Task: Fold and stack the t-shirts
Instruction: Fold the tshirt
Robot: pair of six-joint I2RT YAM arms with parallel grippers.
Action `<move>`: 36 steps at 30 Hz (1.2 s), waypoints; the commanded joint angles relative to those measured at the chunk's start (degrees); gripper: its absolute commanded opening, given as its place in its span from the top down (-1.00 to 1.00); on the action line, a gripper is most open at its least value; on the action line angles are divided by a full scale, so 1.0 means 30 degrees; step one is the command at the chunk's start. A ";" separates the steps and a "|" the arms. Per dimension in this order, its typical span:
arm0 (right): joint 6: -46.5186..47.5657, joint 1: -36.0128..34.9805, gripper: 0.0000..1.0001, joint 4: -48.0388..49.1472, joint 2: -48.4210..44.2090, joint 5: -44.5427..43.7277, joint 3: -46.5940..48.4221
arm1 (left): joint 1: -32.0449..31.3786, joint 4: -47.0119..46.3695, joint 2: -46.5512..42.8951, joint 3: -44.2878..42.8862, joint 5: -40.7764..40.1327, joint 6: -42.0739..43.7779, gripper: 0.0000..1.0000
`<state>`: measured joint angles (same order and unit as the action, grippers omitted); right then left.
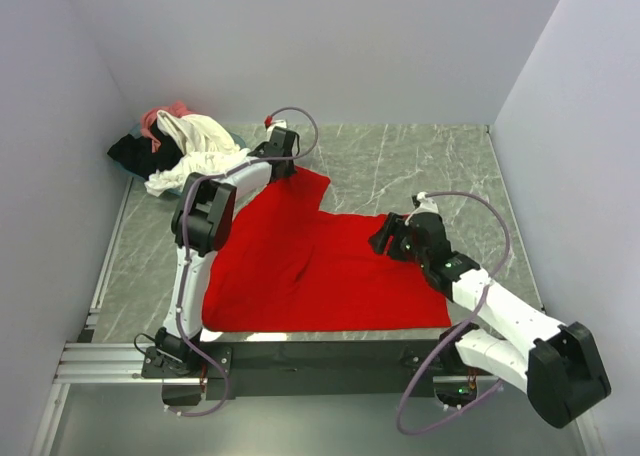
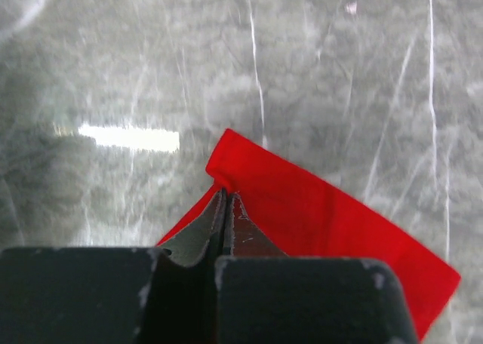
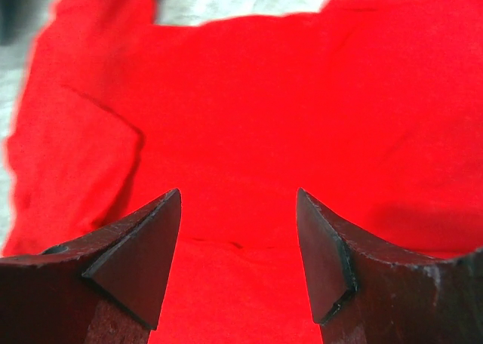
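Observation:
A bright red t-shirt (image 1: 310, 266) lies spread on the grey marbled table (image 1: 420, 166). My left gripper (image 1: 283, 169) is at the shirt's far corner. In the left wrist view the left gripper (image 2: 226, 194) is shut, and its jaws pinch the edge of the red t-shirt (image 2: 317, 208) near that corner. My right gripper (image 1: 385, 238) hovers over the shirt's right part. In the right wrist view the right gripper (image 3: 238, 201) stands open above flat red t-shirt cloth (image 3: 249, 95), with nothing between its fingers. More t-shirts lie in a heap at the back left: cream-white (image 1: 195, 146), black (image 1: 130, 154) and pink (image 1: 160, 116).
Grey walls close in the table on the left, back and right. The metal rail (image 1: 100, 361) with both arm bases runs along the near edge. The heap of shirts fills the back left corner.

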<state>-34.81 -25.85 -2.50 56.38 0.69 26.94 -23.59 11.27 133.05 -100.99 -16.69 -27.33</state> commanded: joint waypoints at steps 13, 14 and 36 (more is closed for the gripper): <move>0.0762 0.2840 -0.39 -0.1921 0.3472 -0.2371 0.3734 | -0.0016 -0.0707 -0.4767 0.3983 0.2515 0.0029 0.99; 0.0821 0.3656 -0.40 -0.1775 0.3530 -0.2136 0.3706 | -0.0016 -0.0825 -0.4974 0.4450 0.2603 0.0000 0.99; 0.2668 1.2365 -0.39 -0.3619 0.7594 0.0326 0.7803 | 0.0159 -0.2496 -0.7760 0.8146 0.3306 0.0146 0.99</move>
<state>-28.01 11.20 -12.82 74.70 -0.82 46.39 -23.57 6.26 112.73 -77.06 -7.35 -27.68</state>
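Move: Some 18 cm to the right of the open right hand, 14 cm farther out and 9 cm below lies the t-shirt's far right corner; the near right corner is about 16 cm right and 18 cm back of that hand. The left hand already grips the sleeve; from this hand the t-shirt's body lies roughly 30 cm back and 7 cm right, the loose sleeve tip 9 cm right and 2 cm back, the white clothes 23 cm left and level. Swinging out over the t-shirt to its own right, the right hand travels about 21 cm sideways and some 9 cm forward towards the far right corner, turning clockwise about 35 degrees with its fingers staying open. Meanwhile the left hand keeps the sleeve pinched and draws it back some 8 cm over the t-shirt, lifting about 4 cm partway. ##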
